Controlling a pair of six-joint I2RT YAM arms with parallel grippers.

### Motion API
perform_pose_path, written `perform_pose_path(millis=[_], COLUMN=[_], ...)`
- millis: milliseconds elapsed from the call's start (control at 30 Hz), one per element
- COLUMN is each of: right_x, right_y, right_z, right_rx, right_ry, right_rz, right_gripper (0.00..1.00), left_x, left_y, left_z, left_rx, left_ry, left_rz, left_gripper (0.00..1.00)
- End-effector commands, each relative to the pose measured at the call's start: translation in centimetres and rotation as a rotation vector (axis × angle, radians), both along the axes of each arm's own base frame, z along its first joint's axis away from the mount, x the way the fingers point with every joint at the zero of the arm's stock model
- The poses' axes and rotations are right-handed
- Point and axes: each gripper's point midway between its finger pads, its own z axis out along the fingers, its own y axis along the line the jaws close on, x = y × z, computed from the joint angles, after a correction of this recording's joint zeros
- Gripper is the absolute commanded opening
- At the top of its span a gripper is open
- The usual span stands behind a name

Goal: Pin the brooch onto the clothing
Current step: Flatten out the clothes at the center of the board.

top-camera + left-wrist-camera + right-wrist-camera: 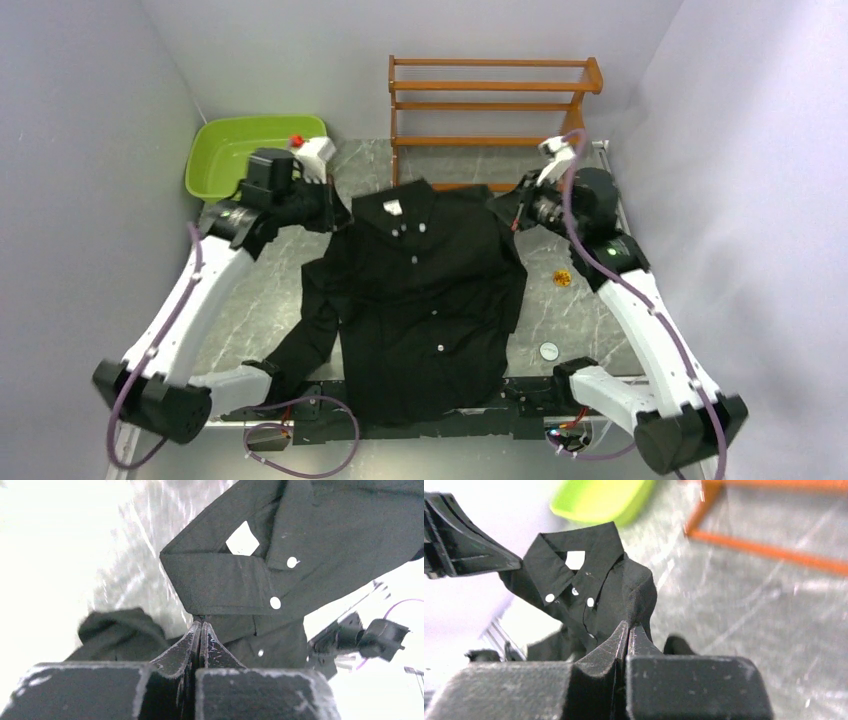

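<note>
The clothing, a black collared shirt with white buttons and a white neck label, is held up by its shoulders, face up, over the table's middle. My left gripper is at the shirt's left shoulder, and its fingertips are pressed together on the cloth just below the collar. Over at the other shoulder, my right gripper is shut too, pinching a raised fold of the fabric at its tips. The brooch, a small orange disc, lies on the table to the right of the shirt, beside the right arm.
A green basin stands at the back left and an orange wooden rack at the back centre. A small white round disc lies near the right arm's base. Grey walls close in both sides.
</note>
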Motion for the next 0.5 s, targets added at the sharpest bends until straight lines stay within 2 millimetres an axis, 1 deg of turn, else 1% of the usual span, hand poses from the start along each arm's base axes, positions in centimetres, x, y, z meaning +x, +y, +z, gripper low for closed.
perform_pose_path(millis=[0, 67, 133, 233, 300, 333, 400, 467], right_x=[-1.1, -2.2, -3.4, -6.1, -8.3, -9.9, -12.2, -14.0], right_y=[-0.5, -0.8, -1.3, -2.6, -3.7, -4.3, -5.0, -5.6], right_z=[12.5, 16.5, 20.4, 26.0, 29.3, 31.2, 33.5, 35.1], right_rx=[0.190, 0.243, 0.285, 0.333, 0.365, 0.387, 0.420, 0.444], right_ry=[-0.325, -0.415, -0.511, -0.667, -0.767, -0.831, -0.918, -0.975], right_rz=[-0.051, -0.054, -0.060, -0.082, -0.105, -0.108, -0.107, -0.105], right_gripper=[0.00, 0.00, 0.00, 0.00, 0.00, 0.00, 0.00, 0.00], left_x=[0.3, -0.2, -1.1, -3.4, -5.4, -6.9, -8.9, -10.7], left_y=[1.7, 2.4, 3.1, 3.8, 4.1, 4.3, 4.8, 5.1], left_z=[11.2, 16.5, 21.6, 28.3, 32.1, 34.4, 37.5, 40.1], left_rx=[-0.049, -0.083, -0.116, -0.166, -0.210, -0.240, -0.272, -0.302], left_ry=[-0.357, -0.513, -0.647, -0.809, -0.911, -0.974, -1.054, -1.112], left_rz=[0.078, 0.098, 0.109, 0.103, 0.084, 0.073, 0.062, 0.049], left_gripper=[0.03, 0.03, 0.03, 0.03, 0.03, 0.03, 0.03, 0.02])
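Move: The collar of the held clothing lies about 7 cm right and 3 cm ahead of the left hand, and some 16 cm left of the right hand, level front to back. The table's middle is roughly 13 cm right and 21 cm below the left hand, 12 cm left and 23 cm below the right. From the right hand, the brooch lies about 15 cm right, 7 cm back; the rack's front bar is 12 cm straight ahead, both some 23 cm down. Fast and mostly straight up go both arms, shut fingers keeping hold of the clothing's two shoulders: the left hand climbs about 34 cm, the right nearly 28, both easing back towards the base as they rise. They also spread slightly apart, away from the collar between them, while the wrists swing the fingertips upward, by some 50 degrees on the left and about 40 on the right. ##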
